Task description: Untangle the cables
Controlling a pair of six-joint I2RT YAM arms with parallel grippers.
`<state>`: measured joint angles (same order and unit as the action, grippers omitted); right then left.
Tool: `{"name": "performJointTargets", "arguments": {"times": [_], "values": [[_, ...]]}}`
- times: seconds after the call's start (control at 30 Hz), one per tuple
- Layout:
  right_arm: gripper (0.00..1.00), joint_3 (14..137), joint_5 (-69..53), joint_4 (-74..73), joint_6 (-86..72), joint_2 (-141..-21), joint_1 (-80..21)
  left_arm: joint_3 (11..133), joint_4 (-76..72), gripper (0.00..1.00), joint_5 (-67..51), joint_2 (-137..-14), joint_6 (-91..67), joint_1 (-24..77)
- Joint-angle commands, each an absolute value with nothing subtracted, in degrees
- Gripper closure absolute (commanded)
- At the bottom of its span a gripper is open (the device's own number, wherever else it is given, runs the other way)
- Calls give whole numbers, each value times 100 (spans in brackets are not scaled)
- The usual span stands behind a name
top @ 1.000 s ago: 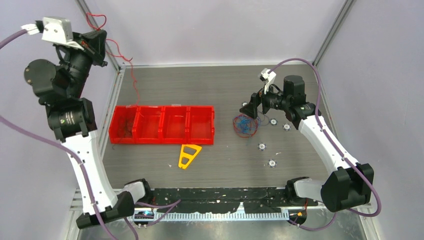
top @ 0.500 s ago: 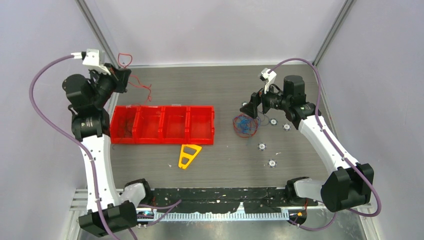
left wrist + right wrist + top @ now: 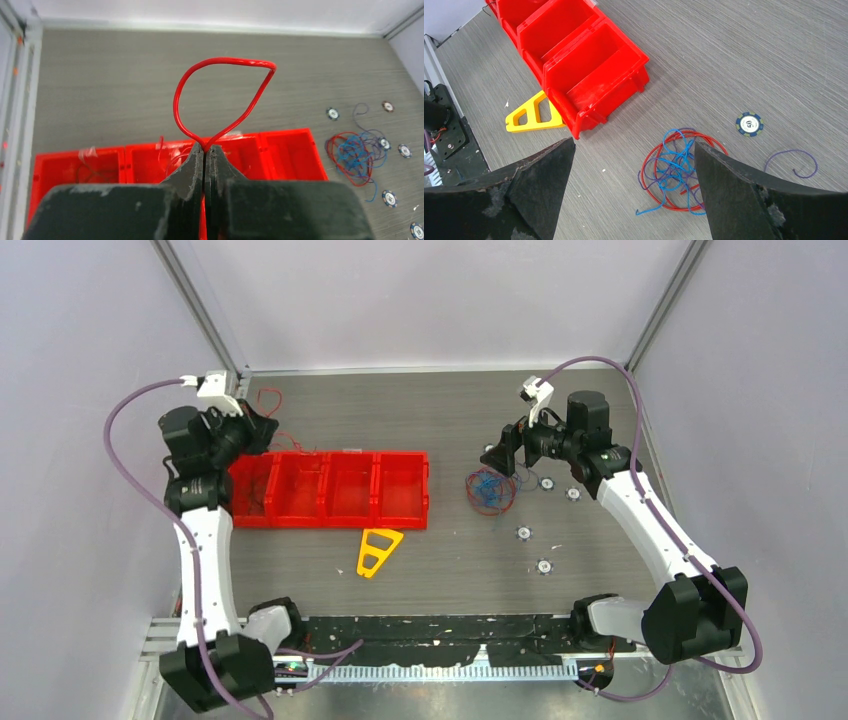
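Note:
A tangle of red, blue and purple cables (image 3: 490, 490) lies on the table right of the red bins; it also shows in the right wrist view (image 3: 674, 172) and the left wrist view (image 3: 352, 155). My right gripper (image 3: 634, 142) hovers over that tangle, open, with nothing between its fingers (image 3: 503, 455). At the back left, over the bins' left end, my left gripper (image 3: 262, 430) is shut on one red cable (image 3: 227, 60). That cable stands up in a loop above the closed fingertips (image 3: 205, 147) and trails thinly toward the bins (image 3: 298, 444).
A row of red bins (image 3: 325, 453) sits left of centre, and thin wires lie in the left compartments (image 3: 95, 172). A yellow triangular piece (image 3: 378, 550) lies in front of the bins. Several poker chips (image 3: 523, 532) are scattered near the tangle, and a loose purple strand (image 3: 791, 159) lies beside it.
My left arm has swung down from high at the far left to just over the bins' left end, carrying the red cable. The right arm and the tangle have not moved.

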<state>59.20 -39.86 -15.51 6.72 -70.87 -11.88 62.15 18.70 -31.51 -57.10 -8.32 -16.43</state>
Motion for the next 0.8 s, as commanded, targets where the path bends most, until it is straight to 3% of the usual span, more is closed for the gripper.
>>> {"name": "performJointTargets", "arguments": {"times": [0.0,0.43,0.77], "values": [[5,5942,-3894,-1442,658,-6891,-1177,6117,2121,100,-2865,-6041,-887,-1876],[5,5795,-3741,-1549,638,-6689,-1169,5984,3819,100,-930,-5709,1051,-2039],[5,5954,-3792,-1549,648,-6894,-1164,5921,3202,100,-2043,-6273,872,-1740]]}}
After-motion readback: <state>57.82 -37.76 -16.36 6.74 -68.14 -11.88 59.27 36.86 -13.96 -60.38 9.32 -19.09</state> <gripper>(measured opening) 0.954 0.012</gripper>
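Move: The left hand, holding the red cable, is bound for the red tray's leftmost compartment, about 8 cm to its left, 3 cm ahead and some 29 cm below. The second compartment lies roughly 2 cm right and 4 cm ahead, at the same depth; the yellow bracket about 19 cm right and 10 cm back. From the right hand, that leftmost compartment is some 52 cm left, 3 cm ahead and 21 cm down. Still pinching the red cable, the left hand sinks 11 cm, shifting left over the leftmost compartment, fingers tipping down. ##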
